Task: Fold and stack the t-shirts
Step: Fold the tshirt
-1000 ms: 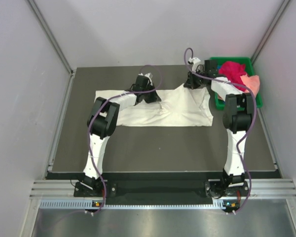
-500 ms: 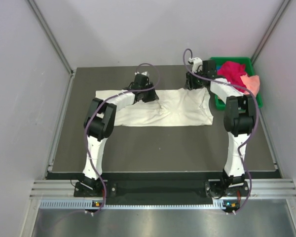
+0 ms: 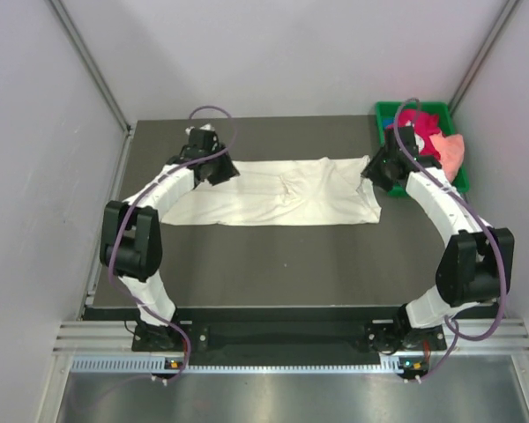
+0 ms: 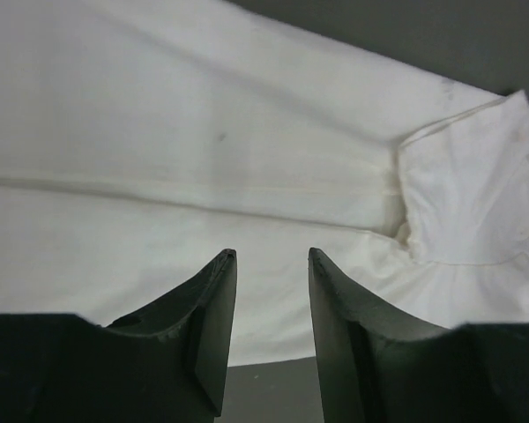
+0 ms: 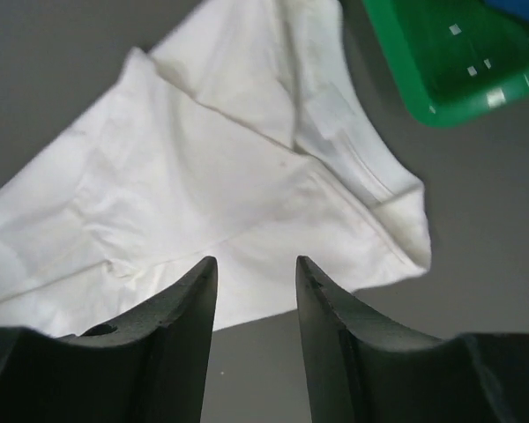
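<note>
A cream-white t-shirt [image 3: 282, 198] lies spread out as a long band across the far half of the dark table. My left gripper [image 3: 219, 170] hovers over its far left part, open, with nothing between the fingers; the left wrist view shows flat cloth [image 4: 203, 132] below that gripper [image 4: 269, 256]. My right gripper [image 3: 371, 173] hangs open over the shirt's right end, where a folded sleeve [image 5: 361, 176] shows beyond this gripper [image 5: 256, 262]. A magenta-red t-shirt [image 3: 420, 122] and a peach-pink t-shirt [image 3: 452, 152] lie crumpled in the tray.
A green plastic tray [image 3: 383, 110] stands at the far right corner, close to the right gripper; its corner [image 5: 423, 97] shows in the right wrist view. Grey walls enclose the table on three sides. Bare dark table [image 3: 291, 264] lies in front of the shirt.
Both grippers have opened and let go of the shirt. The left arm swung out to the left end, the right arm to the right end. The shirt now lies flatter.
</note>
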### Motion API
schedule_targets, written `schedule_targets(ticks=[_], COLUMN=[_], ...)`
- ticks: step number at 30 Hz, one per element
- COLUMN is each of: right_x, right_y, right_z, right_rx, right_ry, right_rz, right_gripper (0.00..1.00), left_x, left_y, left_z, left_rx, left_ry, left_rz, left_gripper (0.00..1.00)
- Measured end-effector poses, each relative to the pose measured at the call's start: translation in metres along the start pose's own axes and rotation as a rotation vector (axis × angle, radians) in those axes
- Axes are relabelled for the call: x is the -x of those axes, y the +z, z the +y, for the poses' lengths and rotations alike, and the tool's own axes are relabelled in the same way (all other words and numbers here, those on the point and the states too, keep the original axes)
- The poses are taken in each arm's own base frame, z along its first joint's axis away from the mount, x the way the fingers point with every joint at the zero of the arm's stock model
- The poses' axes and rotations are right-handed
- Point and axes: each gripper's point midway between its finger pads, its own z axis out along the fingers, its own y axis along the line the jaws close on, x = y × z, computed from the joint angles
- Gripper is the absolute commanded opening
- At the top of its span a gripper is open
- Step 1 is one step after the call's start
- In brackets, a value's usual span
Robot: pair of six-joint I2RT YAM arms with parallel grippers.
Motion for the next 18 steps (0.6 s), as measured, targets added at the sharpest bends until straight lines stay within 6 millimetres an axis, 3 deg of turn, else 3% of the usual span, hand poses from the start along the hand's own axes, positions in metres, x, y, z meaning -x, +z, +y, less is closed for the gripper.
schedule_targets(ticks=[6, 8, 11, 18], right_x=[-0.055, -0.065, -0.074, -0.095], right_y=[0.011, 0.014, 0.016, 0.026], right_z=[-0.053, -0.066, -0.077, -0.1], right_rx=[-0.199, -0.245, -0.284, -0.336], right_ry=[0.148, 0.175, 0.196, 0.21], right_rz=[0.106, 0.113, 0.114, 0.11], right_gripper=[0.43, 0.43, 0.43, 0.43], left_x=[-0.03, -0.044, -0.056, -0.06], left_y=[-0.003, -0.005, -0.008, -0.01], left_z=[0.096, 0.118, 0.129, 0.152], left_rx=[0.127, 0.171, 0.207, 0.297], left_ry=[-0.186, -0.236, -0.265, -0.273], left_rz=[0.102, 0.136, 0.168, 0.149], left_gripper=[0.43, 0.43, 0.43, 0.44])
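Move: The t-shirt's near left corner lies some 21 cm to the left of the left hand, 9 cm back and 12 cm below. The sleeve fold lies about 15 cm to that hand's right, 2 cm ahead and 12 cm down. For the right hand, the shirt's near right corner is roughly 7 cm back, 5 cm to the right and 15 cm below, while the green basket stands about 15 cm ahead, 16 cm right and 11 cm lower. The left hand sweeps left about 11 cm while sinking some 10 cm and drawing back a little over 6, fast at first and then easing, tipping its fingers down and turning counter-clockwise, to come in low over the near left part of the shirt. The right hand sinks and draws back from beside the basket towards the shirt's near right corner, tipping further down and turning clockwise; both grippers stay part open and empty, and neither can be seen to touch the cloth. ##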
